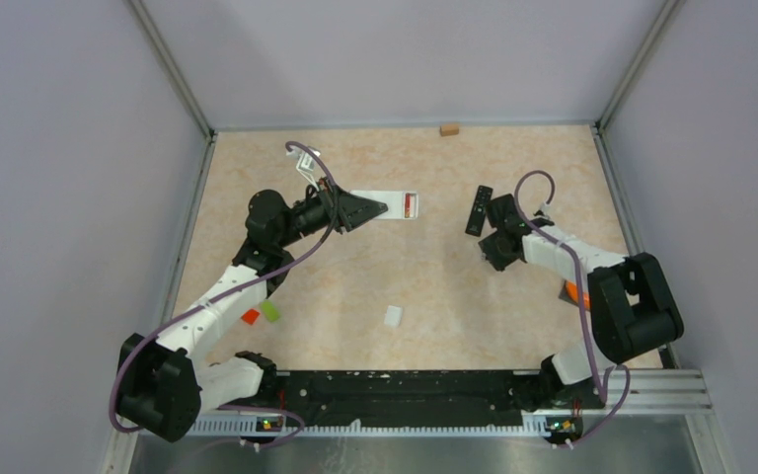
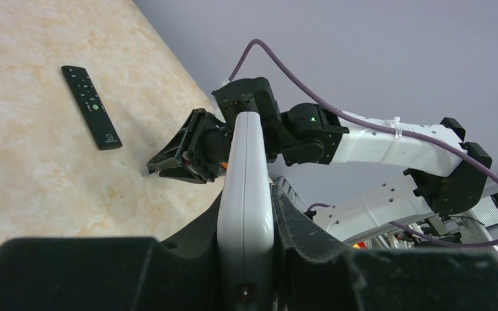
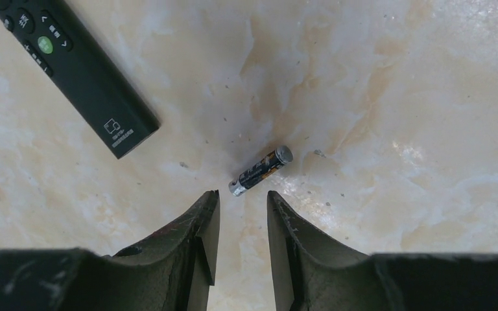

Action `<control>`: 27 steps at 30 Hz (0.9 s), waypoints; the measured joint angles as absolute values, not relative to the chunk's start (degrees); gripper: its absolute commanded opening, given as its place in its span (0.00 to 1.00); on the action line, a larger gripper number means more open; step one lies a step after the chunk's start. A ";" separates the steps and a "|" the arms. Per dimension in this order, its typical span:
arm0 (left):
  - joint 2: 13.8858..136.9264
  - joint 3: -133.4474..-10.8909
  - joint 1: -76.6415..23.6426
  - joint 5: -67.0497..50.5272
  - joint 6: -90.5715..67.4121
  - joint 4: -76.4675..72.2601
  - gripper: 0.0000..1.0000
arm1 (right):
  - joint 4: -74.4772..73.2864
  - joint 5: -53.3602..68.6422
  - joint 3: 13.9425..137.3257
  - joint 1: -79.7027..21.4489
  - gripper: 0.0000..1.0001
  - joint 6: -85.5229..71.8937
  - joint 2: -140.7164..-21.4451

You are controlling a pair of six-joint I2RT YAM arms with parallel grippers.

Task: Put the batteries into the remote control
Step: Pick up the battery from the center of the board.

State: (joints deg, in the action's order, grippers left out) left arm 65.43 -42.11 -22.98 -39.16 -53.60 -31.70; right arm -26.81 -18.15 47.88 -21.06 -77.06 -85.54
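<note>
My left gripper (image 1: 373, 209) (image 2: 248, 194) is shut on a white remote control (image 1: 391, 204) (image 2: 245, 168), held flat above the table. Something red (image 1: 410, 204) shows at the remote's far right end. One battery (image 3: 261, 170), dark with a silver cap, lies on the table just beyond my right gripper (image 3: 242, 197) (image 1: 491, 245). That gripper hangs low over the table, open, with nothing between its fingers. The left wrist view shows the right gripper (image 2: 159, 165) past the end of the white remote.
A black remote (image 1: 479, 209) (image 2: 91, 107) (image 3: 74, 71) lies just left of the right gripper. A red block (image 1: 250, 316) and a lime-green block (image 1: 270, 310) sit by the left arm. A small white piece (image 1: 393, 316) lies front centre. A wooden block (image 1: 449, 128) is at the back wall.
</note>
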 measured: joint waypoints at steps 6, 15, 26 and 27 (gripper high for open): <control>65.43 -42.11 -22.98 -39.16 -53.34 -31.66 0.00 | -27.97 -18.15 49.01 -20.45 0.34 -77.60 -88.86; 65.39 -42.11 -22.98 -38.85 -52.53 -31.18 0.00 | -29.98 -18.13 53.17 -19.73 0.18 -76.07 -93.27; 65.39 -42.11 -22.98 -38.48 -52.45 -30.79 0.00 | -33.39 -18.17 56.01 -19.68 0.05 -69.78 -95.31; 65.39 -42.11 -22.98 -38.48 -52.45 -30.76 0.00 | -33.32 -18.17 56.05 -19.68 0.04 -68.75 -95.31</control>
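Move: The battery lies just under the right hand's open fingertips, about 1 cm ahead, 1 cm to the right and 3 cm below. At about the same depth, the black remote's middle is some 14 cm ahead and 3 cm left of that hand. A small white cover lies roughly 14 cm back and 25 cm left, an orange tool 8 cm back and 20 cm right. From the left hand the battery is about 6 cm ahead, 27 cm right and 30 cm below. The battery is pinched between the right fingertips: the hand first sinks about 2 cm to it, drifting slightly right. The fingers then close from a third open to almost shut around its nearer part, while the wrist tips some 10 degrees so that they point more steeply down. The hand ends low at the board, without lifting. ##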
